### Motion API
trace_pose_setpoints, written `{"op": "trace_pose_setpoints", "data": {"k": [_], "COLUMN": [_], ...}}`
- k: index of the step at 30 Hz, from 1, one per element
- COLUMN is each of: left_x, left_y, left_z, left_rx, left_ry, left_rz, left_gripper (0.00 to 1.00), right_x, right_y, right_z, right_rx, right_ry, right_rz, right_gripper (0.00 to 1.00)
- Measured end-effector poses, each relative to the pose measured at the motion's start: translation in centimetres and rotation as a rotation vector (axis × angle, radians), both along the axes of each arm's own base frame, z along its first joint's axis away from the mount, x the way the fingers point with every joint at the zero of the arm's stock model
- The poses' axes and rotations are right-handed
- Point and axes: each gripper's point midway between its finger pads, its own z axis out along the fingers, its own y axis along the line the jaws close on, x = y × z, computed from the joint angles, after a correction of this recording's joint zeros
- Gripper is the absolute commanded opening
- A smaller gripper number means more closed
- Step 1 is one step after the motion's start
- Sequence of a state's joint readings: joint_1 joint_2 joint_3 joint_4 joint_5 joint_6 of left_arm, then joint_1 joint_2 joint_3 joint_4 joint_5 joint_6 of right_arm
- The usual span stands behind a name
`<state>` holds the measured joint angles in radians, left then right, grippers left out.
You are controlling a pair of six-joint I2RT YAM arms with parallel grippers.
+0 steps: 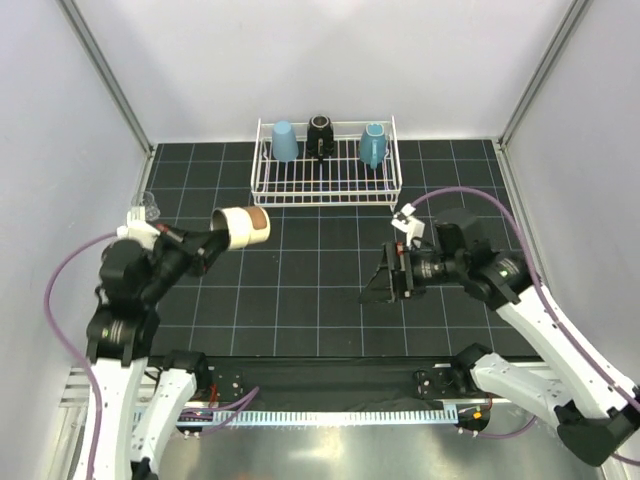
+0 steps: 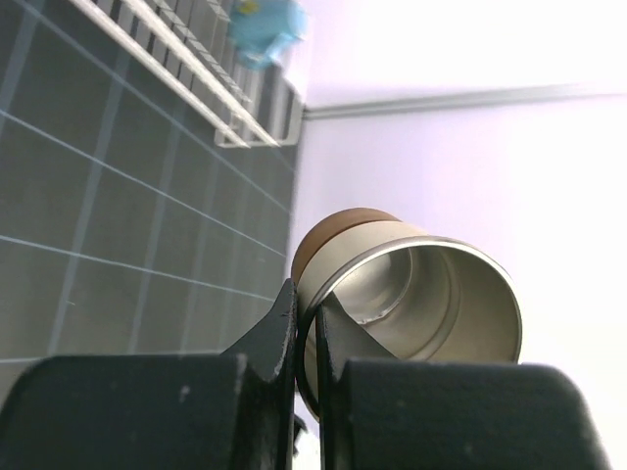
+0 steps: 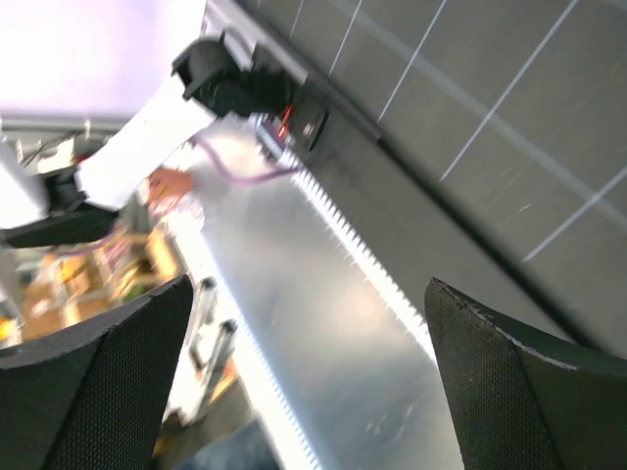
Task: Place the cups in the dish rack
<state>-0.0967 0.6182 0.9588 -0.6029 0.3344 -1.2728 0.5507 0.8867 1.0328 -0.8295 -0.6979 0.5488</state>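
The white wire dish rack (image 1: 325,180) stands at the back of the table, also seen in the left wrist view (image 2: 186,73). Upside down in it are a light blue tumbler (image 1: 284,141), a black cup (image 1: 320,135) and a teal mug (image 1: 373,145). My left gripper (image 1: 214,241) (image 2: 306,315) is shut on the rim of the tan metallic cup (image 1: 245,226) (image 2: 411,294), one finger inside and one outside. The cup hangs on its side above the table's left part. A tiny clear glass (image 1: 150,207) stands at the left edge. My right gripper (image 1: 385,284) (image 3: 309,328) is open and holds nothing.
The black gridded mat (image 1: 310,300) covers the table. White walls close in the left, back and right. A metal strip (image 3: 323,323) and cable fittings run along the near edge, below the right gripper's view.
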Motion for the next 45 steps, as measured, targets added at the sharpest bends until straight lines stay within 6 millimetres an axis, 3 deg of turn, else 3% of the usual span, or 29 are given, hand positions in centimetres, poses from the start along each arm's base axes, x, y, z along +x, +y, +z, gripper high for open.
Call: {"op": "trace_pose_setpoints", "data": {"k": [4, 8, 12, 15, 24, 30, 36, 45], "left_x": [-4.1, -6.0, -6.6, -6.9, -8.1, -7.7, -6.9, -6.6], "left_y": [-0.5, -0.9, -1.5, -2.1, -3.4, -3.9, -4.0, -4.2], "left_z": [2.4, 2.4, 1.9, 2.0, 4.1, 4.2, 5.3, 6.0], "left_rx": [-0.072, -0.142, -0.203, -0.248, -0.292, -0.338, -0.378, -0.412], "left_ry": [-0.111, -0.124, -0.083, -0.062, -0.138, -0.131, -0.155, -0.149], "left_rz": [-0.042, -0.073, -0.105, -0.136, -0.257, -0.292, -0.298, -0.317], "left_gripper": [0.0, 0.0, 0.0, 0.0, 0.0, 0.0, 0.0, 0.0], "right_x": [-1.0, -2.1, -2.9, -2.9, -0.8, -0.4, 0.2, 1.4], "right_y": [1.7, 3.7, 6.2, 8.2, 14.8, 16.6, 17.5, 18.8], "right_z": [-0.5, 2.7, 7.7, 10.0, 12.5, 15.1, 15.6, 14.6], "right_rx": [0.009, 0.071, 0.203, 0.292, 0.374, 0.431, 0.44, 0.422], "right_ry": [0.086, 0.064, -0.008, -0.007, 0.078, 0.043, 0.032, 0.038], "right_rz": [0.066, 0.147, 0.237, 0.264, 0.243, 0.255, 0.255, 0.238], "right_gripper": [1.0, 1.0, 1.0, 1.0, 1.0, 1.0, 1.0, 1.0]}}
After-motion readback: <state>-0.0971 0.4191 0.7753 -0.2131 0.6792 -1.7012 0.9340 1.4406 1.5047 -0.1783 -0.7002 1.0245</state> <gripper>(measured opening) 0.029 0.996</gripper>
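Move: The left hand pinches the cream-and-brown cup by its rim, the cup's middle some 5 cm to its right and 2 ahead. The open right gripper it is taken to waits about 34 cm right, 10 back and 7 below. From the right hand, the cup is roughly 29 cm left, 11 ahead and 8 higher; the dish rack stands about 45 cm ahead, 10 left and 18 lower. Open right hand sweeps 19 cm left and 15 up to the cup; left, still pinching, backs 7 cm, rising. ##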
